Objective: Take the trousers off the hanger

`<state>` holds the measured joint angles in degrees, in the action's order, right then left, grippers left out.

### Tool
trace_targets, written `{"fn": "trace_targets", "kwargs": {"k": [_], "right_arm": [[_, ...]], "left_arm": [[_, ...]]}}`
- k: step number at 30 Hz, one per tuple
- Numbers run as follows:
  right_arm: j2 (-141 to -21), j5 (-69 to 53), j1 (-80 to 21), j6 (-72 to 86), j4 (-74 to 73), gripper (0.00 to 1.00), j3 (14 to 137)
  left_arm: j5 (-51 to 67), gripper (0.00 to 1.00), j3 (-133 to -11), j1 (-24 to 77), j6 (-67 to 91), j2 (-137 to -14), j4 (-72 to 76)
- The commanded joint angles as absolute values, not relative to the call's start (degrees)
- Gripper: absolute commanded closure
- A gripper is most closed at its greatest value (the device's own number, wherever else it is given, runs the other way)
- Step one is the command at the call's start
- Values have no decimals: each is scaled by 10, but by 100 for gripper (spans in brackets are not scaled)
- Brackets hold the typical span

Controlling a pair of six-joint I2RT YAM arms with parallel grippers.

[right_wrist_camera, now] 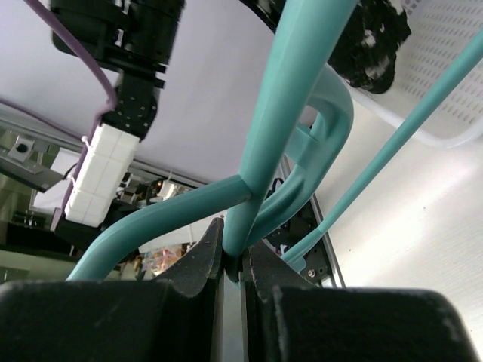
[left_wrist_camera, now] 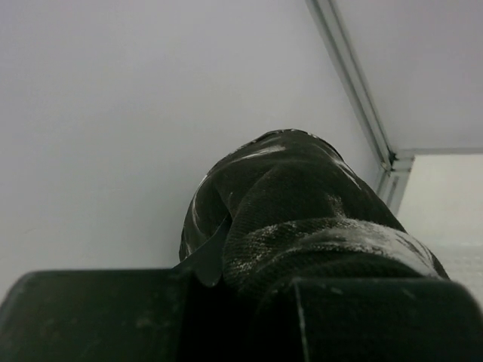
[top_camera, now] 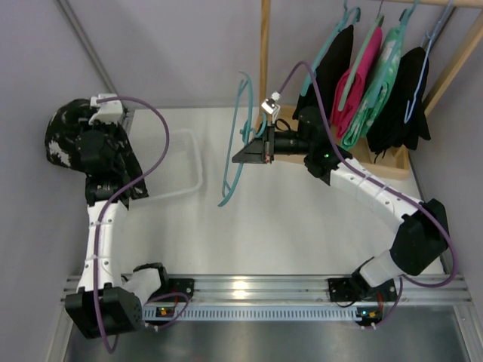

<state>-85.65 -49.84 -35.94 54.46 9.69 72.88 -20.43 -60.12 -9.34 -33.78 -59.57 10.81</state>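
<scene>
The trousers [top_camera: 64, 130], black with white splotches, hang bunched at the far left, draped over my left gripper [top_camera: 94, 145]. In the left wrist view the dark fabric [left_wrist_camera: 294, 196] fills the space at the jaws, and the left gripper [left_wrist_camera: 226, 264] is shut on it. The teal hanger [top_camera: 235, 143] carries no garment and stands over the middle of the table. My right gripper [top_camera: 253, 151] is shut on its frame. Close up, the right gripper [right_wrist_camera: 236, 256] pinches a teal bar of the hanger [right_wrist_camera: 294, 90]. The trousers [right_wrist_camera: 371, 38] show far off beside the basket.
A white perforated basket [top_camera: 189, 162] lies on the table between the two grippers, its rim also in the right wrist view [right_wrist_camera: 445, 68]. A wooden rack [top_camera: 264, 53] at the back right holds several teal hangers with black, pink and green clothes [top_camera: 370, 83].
</scene>
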Motion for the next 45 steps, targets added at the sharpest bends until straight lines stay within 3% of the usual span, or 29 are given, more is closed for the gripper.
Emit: {"fn": "trace_targets", "kwargs": {"k": [1,13,17,23,27,31,32,33,34,38,45], "right_arm": [[-853,-505,-367,526,120,100,755],[-847,-507,-367,510,97,100,758],[-845,-506,-367,505,93,100,758],[-841,-508,-367,488,70,100,775],[-839,-506,-367,483,62,100,778],[-828,-502,-367,468,43,100,784],[-825,-502,-367,464,40,100,787],[-820,-501,-367,459,34,100,787],[-818,-499,-368,455,27,100,787],[-810,-498,-367,441,11,100,795],[-811,-497,-366,439,5,100,809]], "left_arm": [[-121,100,-546,-93,-346,-570,184],[160,100,-425,-71,-326,-611,154],[127,100,-465,-43,-312,-697,57],[183,100,-533,-42,-299,-802,-112],[178,87,-587,-42,-282,-875,-187],[182,53,-621,-42,-279,-895,-257],[188,49,-622,-42,-279,-886,-263],[194,44,-621,-42,-278,-860,-270],[199,32,-619,-42,-275,-842,-271],[237,2,-636,-42,-248,-759,-280],[301,2,-774,-42,-220,-723,-404]]}}
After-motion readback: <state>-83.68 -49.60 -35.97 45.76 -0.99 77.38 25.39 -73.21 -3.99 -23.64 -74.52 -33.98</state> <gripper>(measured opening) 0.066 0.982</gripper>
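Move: The left hand, pointing ahead and to its left, still holds the black-and-white trousers bunched in its shut fingers. The laundry basket they are meant for has its middle about 12 cm to the hand's right, 4 cm farther out and some 36 cm below. The emptied hanger is about 38 cm right of that hand, 7 cm back and 7 cm lower. From the right hand, which still grips the hanger, the basket is about 14 cm ahead, 27 cm left and 30 cm down. The left fingers keep the trousers while the hand drops some 30 cm and swings about 15 cm right, slightly forward, to the basket, turning clockwise and tipping steeply down. Low over the basket the fingers open wide and let go, then the hand climbs about 12 cm, easing back. The right hand stays almost in place, still pinching the hanger. ##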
